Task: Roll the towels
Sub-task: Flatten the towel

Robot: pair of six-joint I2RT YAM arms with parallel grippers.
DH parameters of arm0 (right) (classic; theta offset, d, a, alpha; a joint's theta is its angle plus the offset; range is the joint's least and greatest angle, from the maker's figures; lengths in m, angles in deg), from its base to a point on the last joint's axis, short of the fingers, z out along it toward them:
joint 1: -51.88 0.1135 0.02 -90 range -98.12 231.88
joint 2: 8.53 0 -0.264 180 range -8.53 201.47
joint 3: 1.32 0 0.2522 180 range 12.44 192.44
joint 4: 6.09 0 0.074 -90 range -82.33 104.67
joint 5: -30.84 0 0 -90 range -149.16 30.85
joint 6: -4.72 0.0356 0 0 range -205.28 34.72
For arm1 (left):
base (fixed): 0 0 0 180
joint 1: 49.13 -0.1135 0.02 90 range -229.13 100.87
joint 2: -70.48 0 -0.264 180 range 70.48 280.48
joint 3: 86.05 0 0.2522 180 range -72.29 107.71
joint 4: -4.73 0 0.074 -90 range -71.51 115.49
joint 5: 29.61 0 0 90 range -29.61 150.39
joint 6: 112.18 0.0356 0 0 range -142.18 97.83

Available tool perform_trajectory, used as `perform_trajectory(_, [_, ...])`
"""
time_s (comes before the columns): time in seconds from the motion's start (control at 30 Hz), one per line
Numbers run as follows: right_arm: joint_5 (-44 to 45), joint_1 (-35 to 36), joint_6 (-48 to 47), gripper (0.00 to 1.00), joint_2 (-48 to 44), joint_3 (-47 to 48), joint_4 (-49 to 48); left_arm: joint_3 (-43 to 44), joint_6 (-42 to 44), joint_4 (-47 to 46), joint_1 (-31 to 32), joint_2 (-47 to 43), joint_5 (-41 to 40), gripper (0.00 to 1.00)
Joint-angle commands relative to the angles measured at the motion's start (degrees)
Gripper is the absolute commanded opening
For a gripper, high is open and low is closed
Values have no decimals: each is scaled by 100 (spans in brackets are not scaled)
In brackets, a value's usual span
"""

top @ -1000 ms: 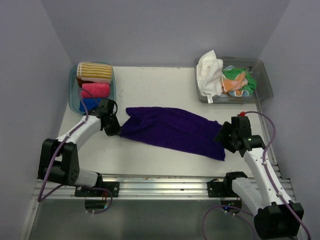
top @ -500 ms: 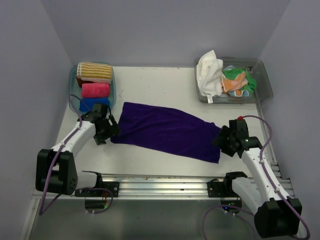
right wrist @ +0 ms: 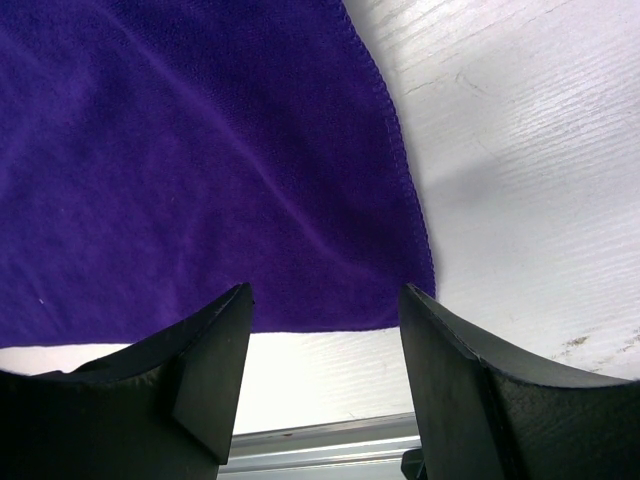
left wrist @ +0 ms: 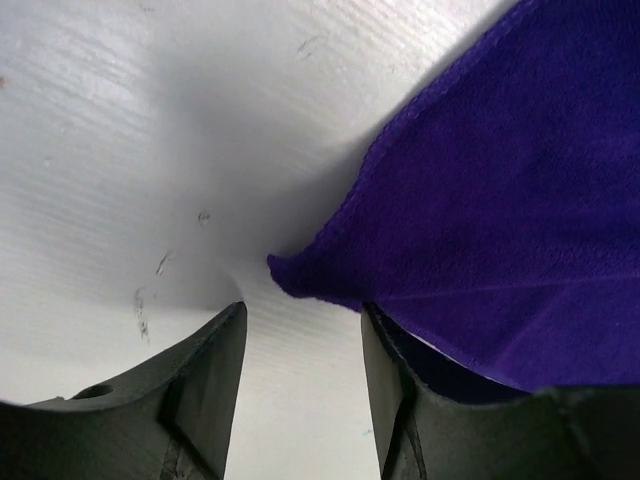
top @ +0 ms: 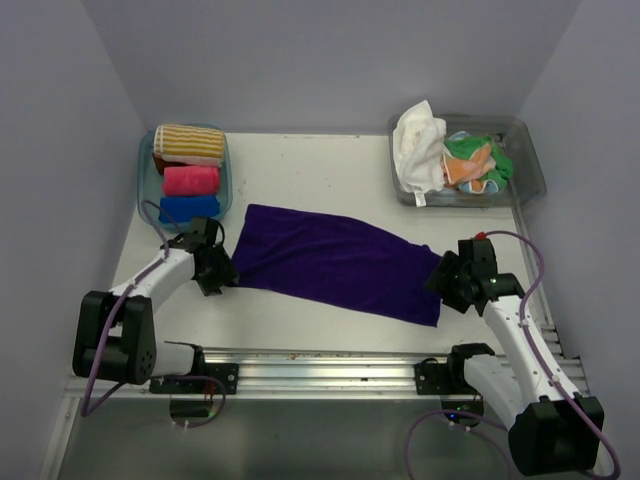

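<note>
A purple towel (top: pixel 335 262) lies flat and spread out across the middle of the table. My left gripper (top: pixel 222 272) is open at its left near corner, just off the edge; the left wrist view shows that corner (left wrist: pixel 300 275) in front of the open fingers and part of the cloth (left wrist: pixel 500 200) lying over the right finger. My right gripper (top: pixel 443 282) is open at the towel's right end; the right wrist view shows the cloth's edge (right wrist: pixel 330 325) between the fingers, not held. Rolled striped (top: pixel 188 143), pink (top: pixel 191 179) and blue (top: pixel 188 208) towels sit in the left tub.
A clear tub (top: pixel 144 195) at the back left holds the rolled towels. A second clear tub (top: pixel 530 170) at the back right holds loose white (top: pixel 418 148), green (top: pixel 480 150) and orange (top: pixel 465 170) towels. A metal rail (top: pixel 320 365) runs along the near table edge.
The purple towel was lowered and spread flat, shifting slightly left and toward the near edge. Both grippers have let go of its ends and now stand open beside it.
</note>
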Motion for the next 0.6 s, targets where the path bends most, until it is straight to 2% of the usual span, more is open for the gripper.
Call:
perform_trajectory(0.0, [52, -23, 84, 64, -23, 14, -24, 41, -83, -556, -41, 201, -2, 52])
perform_trajectory(0.23, [78, -23, 198, 63, -24, -126, 11, 15, -4, -934, -41, 553, -2, 52])
perform_trajectory(0.33, [87, -23, 277, 63, 46, -231, -33, 67, 40, -960, -41, 789, 16, 46])
perform_trajectory(0.37, [78, -23, 269, 63, 73, -232, -33, 76, 49, -1004, -41, 843, 24, 35])
perform_trajectory(0.4, [43, -14, 251, 63, 108, -258, -50, 85, 49, -1013, -41, 895, 24, 32])
perform_trajectory(0.43, [61, -23, 251, 63, 169, -276, -24, 103, 75, -1031, -41, 992, 51, 22])
perform_trajectory(0.53, [192, -14, 417, 64, 187, -276, 90, 147, 128, -1066, -41, 1063, 86, 8])
perform_trajectory(0.57, [140, -23, 444, 64, 196, -267, 99, 173, 146, -1031, -41, 1063, 69, 0])
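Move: The purple towel's near-left corner lies about 3 cm ahead of the left hand and 1 cm below it; the towel's far-left corner is some 20 cm ahead and 6 cm right, the blue rolled towel 20 cm ahead and 8 cm left. The near-right corner is about 5 cm back, 3 cm right and 6 cm below the right hand. Left hand slides about 4 cm forward, pinching the near-left corner; open right hand sinks 2 cm, slightly back. ##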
